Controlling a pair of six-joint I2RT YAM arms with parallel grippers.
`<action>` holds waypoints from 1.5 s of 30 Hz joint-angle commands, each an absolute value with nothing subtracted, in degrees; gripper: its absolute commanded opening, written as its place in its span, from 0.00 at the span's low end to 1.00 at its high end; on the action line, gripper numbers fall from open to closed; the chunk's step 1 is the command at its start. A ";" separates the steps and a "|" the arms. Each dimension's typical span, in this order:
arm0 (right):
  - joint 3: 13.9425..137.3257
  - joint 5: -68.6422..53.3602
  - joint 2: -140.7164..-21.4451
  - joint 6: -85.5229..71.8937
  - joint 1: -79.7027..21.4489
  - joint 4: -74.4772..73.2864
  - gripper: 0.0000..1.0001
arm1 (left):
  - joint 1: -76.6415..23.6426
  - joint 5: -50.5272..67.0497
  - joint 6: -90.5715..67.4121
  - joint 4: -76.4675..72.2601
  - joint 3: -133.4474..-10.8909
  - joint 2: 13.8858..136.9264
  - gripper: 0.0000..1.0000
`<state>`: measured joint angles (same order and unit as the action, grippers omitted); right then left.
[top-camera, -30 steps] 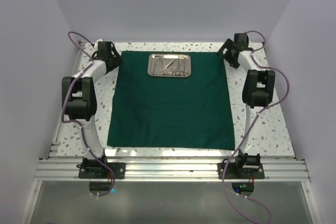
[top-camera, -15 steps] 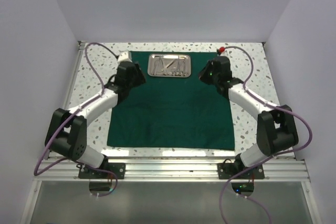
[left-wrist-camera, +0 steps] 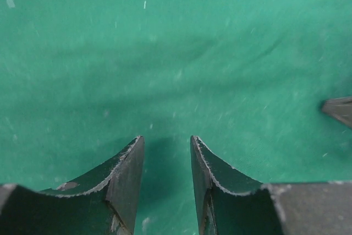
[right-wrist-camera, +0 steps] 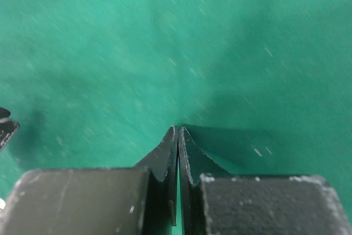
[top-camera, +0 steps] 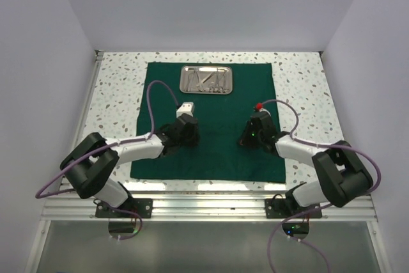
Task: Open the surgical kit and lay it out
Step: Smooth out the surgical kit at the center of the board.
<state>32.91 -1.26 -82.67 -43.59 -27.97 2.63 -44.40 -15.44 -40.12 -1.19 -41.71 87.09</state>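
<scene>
The dark green cloth (top-camera: 211,110) lies spread flat on the table. The shiny steel tray (top-camera: 206,79) sits on the cloth's far edge, with small silver instruments (top-camera: 212,81) lying inside it. My left gripper (top-camera: 190,133) is low over the near middle of the cloth. In the left wrist view it (left-wrist-camera: 165,138) is open with only cloth (left-wrist-camera: 165,53) between the fingers. My right gripper (top-camera: 246,137) is low over the cloth to the right of it. In the right wrist view it (right-wrist-camera: 178,128) is shut and empty, close above the cloth (right-wrist-camera: 165,42).
The speckled white tabletop (top-camera: 115,87) shows around the cloth. Purple-grey walls stand on three sides. An aluminium rail (top-camera: 204,208) runs along the near edge with both arm bases. A dark fingertip (left-wrist-camera: 338,109) shows at the right edge of the left wrist view.
Both arms have swung from the cloth's far corners, past the tray's sides, down to the near middle of the cloth. The cloth and tray have not moved.
</scene>
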 commanded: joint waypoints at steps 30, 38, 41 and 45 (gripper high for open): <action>11.42 -4.38 -49.64 -61.69 -27.07 -22.24 0.00 | -59.24 -24.34 -52.56 21.52 -34.98 67.16 0.61; 16.61 -2.03 -38.58 -57.92 -27.42 -42.86 0.00 | -59.33 -28.82 -51.25 28.74 -37.70 57.57 0.69; 23.44 6.06 -22.49 -57.05 -27.33 -54.82 0.00 | -59.24 -29.70 -50.80 28.74 -38.14 57.74 0.71; 30.13 10.89 -14.51 -55.64 -27.25 -55.57 0.00 | -59.24 -29.79 -50.45 26.55 -38.32 59.59 0.70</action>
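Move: Both hands are low over the middle of the surgical kit's green cloth. From the left hand, the near edge is about 15 cm back and 3 cm below, the tray some 28 cm ahead and 4 cm right. From the right hand, the near right corner is roughly 16 cm back, 16 cm right and 1 cm below, the tray 28 cm ahead and 14 cm left. Both hands rake the cloth back towards its near edge, right 14 cm and rightward, left 10, then lift. ##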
